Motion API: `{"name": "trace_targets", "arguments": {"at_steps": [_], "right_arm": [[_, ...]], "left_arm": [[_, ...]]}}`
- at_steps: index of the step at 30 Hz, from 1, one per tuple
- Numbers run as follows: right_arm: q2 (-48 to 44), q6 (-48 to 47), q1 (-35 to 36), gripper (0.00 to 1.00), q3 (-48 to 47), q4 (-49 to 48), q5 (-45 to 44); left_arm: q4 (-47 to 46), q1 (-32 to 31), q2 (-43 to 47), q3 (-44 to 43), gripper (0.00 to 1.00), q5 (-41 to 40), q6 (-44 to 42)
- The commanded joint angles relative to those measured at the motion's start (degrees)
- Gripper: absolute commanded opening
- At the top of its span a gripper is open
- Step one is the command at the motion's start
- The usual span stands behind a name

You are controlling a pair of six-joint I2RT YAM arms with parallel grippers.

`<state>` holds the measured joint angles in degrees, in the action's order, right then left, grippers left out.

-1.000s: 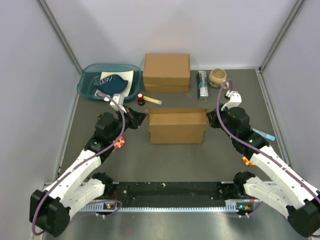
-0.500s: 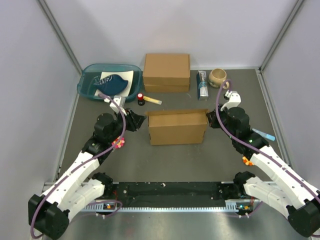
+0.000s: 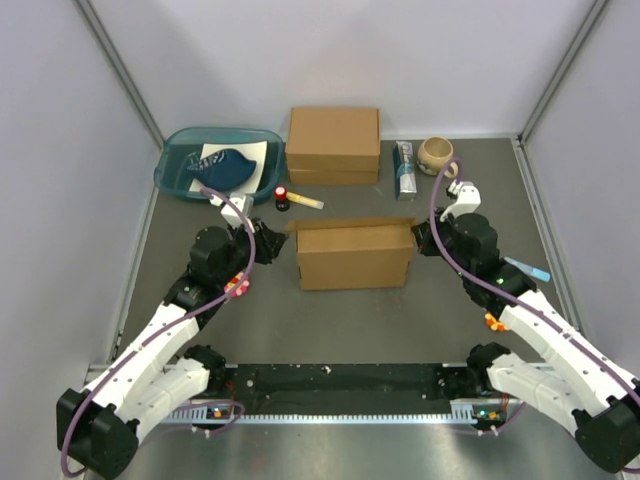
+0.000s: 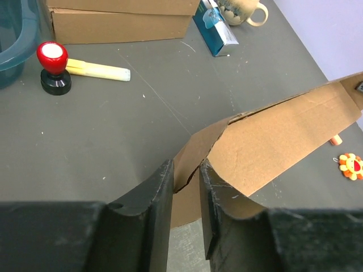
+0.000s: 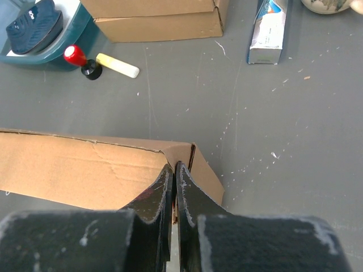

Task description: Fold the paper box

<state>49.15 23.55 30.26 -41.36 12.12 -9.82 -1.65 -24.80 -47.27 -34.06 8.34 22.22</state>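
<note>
The paper box (image 3: 355, 258) stands as a brown, partly folded shell in the middle of the table, also seen in the left wrist view (image 4: 283, 141) and the right wrist view (image 5: 74, 170). My left gripper (image 3: 272, 240) is at its left end, open. A torn-looking corner flap pokes between its fingers (image 4: 186, 164) without being pinched. My right gripper (image 3: 420, 240) is at the box's right end. Its fingers (image 5: 173, 166) are pressed together on a thin cardboard edge at that corner.
A thicker brown box (image 3: 333, 143) sits at the back, with a teal tray (image 3: 172, 178) to its left. A red-topped stamp (image 3: 282, 196) and a yellow marker (image 3: 306, 201) lie between. A blue carton (image 3: 404, 170) and a mug (image 3: 436, 153) are at back right. A blue pen (image 3: 528, 268) lies right.
My left gripper has opened, let go of the box's left corner and drawn back slightly to the left. The right gripper and the box have stayed put.
</note>
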Motion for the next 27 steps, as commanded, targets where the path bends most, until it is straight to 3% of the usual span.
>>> {"name": "trace_targets", "arguments": {"at_steps": [1,3,7,19,27], "right_arm": [[1.39,-0.52,0.76,0.0,-0.21,7.3,1.12],[1.3,-0.61,0.76,0.0,-0.3,7.3,1.12],[1.39,-0.52,0.76,0.0,0.05,7.3,1.04],[1.48,-0.88,0.77,0.0,1.37,7.13,-0.02],[1.48,-0.96,0.85,0.0,1.46,7.13,-0.19]], "left_arm": [[-1.42,-0.08,0.07,-0.56,0.24,0.45,-0.87],[-2.04,-0.08,0.24,-0.65,0.12,1.06,0.01],[-3.18,-0.08,-0.1,-1.88,0.0,2.73,4.92],[-8.45,-0.08,-1.34,-1.18,0.0,4.93,21.18],[-9.42,-0.25,-2.21,0.84,0.0,4.93,25.33]]}}
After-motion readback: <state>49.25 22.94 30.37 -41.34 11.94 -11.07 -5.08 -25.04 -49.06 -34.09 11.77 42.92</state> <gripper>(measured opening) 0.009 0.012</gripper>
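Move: The loose cardboard flap at the paper box's left top corner stands right at the left fingertips, about 1 cm to their right and 1 cm ahead. The box's middle is some 14 cm right of that hand, 3 cm nearer and 7 cm below. The red-knobbed stamp stands about 10 cm ahead and 1 cm left; the yellow marker lies 12 cm ahead, 4 cm right, both some 11 cm lower. From the right gripper, shut on the right corner, the left flap is about 27 cm left, level. Close the partly open left gripper on the corner flap, then carry it inward to the right about 2.5 cm towards the box, rising a little over 1 cm. As you go, roll the hand left side down by nearly 20 degrees and tip the fingers slightly downward. Keep the right gripper still and shut on the right corner. ##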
